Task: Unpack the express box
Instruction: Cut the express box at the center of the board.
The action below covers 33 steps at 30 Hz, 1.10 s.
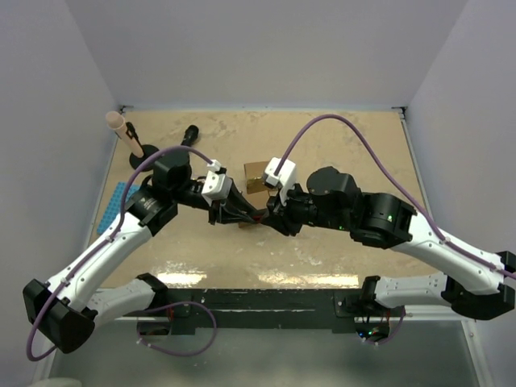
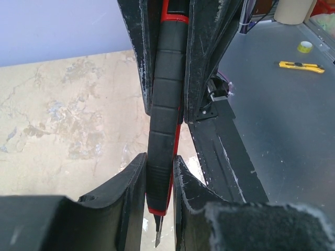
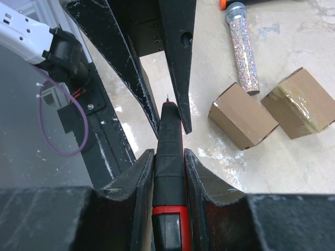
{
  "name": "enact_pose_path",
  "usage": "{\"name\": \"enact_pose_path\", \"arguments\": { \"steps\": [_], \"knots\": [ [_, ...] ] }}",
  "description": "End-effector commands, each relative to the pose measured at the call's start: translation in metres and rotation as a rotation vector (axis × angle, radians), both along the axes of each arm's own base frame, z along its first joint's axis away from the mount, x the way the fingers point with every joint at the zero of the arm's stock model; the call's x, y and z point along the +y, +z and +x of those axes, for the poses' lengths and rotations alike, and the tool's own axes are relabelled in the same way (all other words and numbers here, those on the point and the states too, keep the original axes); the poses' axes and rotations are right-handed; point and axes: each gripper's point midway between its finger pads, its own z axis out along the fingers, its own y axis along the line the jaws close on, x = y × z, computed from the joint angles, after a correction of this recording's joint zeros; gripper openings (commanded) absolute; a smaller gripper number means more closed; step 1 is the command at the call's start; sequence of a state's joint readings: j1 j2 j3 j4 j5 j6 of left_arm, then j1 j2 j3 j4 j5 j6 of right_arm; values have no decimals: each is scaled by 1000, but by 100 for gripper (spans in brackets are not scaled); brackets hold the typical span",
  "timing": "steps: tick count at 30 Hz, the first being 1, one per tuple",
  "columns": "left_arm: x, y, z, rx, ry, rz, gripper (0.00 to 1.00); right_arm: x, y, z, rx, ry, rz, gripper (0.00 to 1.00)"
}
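A black-and-red utility knife [image 1: 254, 216] hangs over the middle of the table, held from both ends. My left gripper [image 1: 242, 214] is shut on its blade end [image 2: 162, 130], and the bare blade tip [image 2: 158, 232] pokes out below the jaws. My right gripper [image 1: 270, 216] is shut on the handle end [image 3: 170, 157]. The left arm's fingers [image 3: 178, 63] show above the knife in the right wrist view. Two brown cardboard boxes lie beyond it: a plain one [image 3: 243, 116] and a taped one [image 3: 303, 104]. From the top only a piece of box [image 1: 256, 176] shows behind the grippers.
A glittery microphone [image 3: 243, 47] lies beside the boxes. A pink microphone [image 1: 121, 129] leans on a black stand [image 1: 145, 153] at the far left, with a blue strip [image 1: 113, 205] by the left wall. Off the table, a yellow cutter [image 2: 301, 66] rests on the grey bench.
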<state>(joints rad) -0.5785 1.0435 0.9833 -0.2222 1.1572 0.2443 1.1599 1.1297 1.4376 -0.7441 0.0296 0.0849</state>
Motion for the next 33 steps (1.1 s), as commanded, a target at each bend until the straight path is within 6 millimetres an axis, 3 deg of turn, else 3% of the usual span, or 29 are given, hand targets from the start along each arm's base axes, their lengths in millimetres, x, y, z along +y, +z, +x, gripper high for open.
{"name": "enact_pose_path", "arguments": {
  "steps": [1,4,7,12,15,19,26,33],
  "knots": [
    [-3,14,-3,-58,-18,-52,0,16,56,0,-52,15,233,12],
    [-3,15,-4,-68,-15,-59,0,17,57,0,-45,6,253,36],
    [-2,19,-5,-77,-14,-72,0,19,58,-1,-30,4,273,49],
    [-2,23,-6,-68,-13,-85,0,21,63,-1,-18,-6,325,52],
    [-2,23,-5,-68,-1,-89,0,20,61,2,-7,-39,331,64],
    [-2,25,-3,-69,13,-97,0,-2,74,11,-17,-150,413,82],
    [-4,40,5,-91,34,-159,0,-46,81,15,-15,-299,587,88],
    [-7,60,7,-99,22,-201,0,-43,71,1,-1,-223,693,89]
  ]
}}
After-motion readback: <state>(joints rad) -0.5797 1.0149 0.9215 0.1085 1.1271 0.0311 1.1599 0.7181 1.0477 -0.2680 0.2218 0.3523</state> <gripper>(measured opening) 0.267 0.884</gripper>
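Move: The box cutter is already pinched by both hands, its middle about 3 cm right of the left hand and 1 cm above it. From the right hand that middle lies about 2 cm to the left and 1 cm below. Of the two cardboard boxes, the near box stands some 16 cm ahead of the right hand, 4 cm left and 22 cm down; the far box about 28 cm ahead, 2 cm left and equally low. The box cutter's handle is let go by the right fingers, which open wide as that hand lifts about 6 cm, edging slightly left before backing away to the right, with its fingertips swinging up some 30 degrees. The left fingers keep their pinch near the blade end, staying put and then rising about 3 cm with a slight tilt. ##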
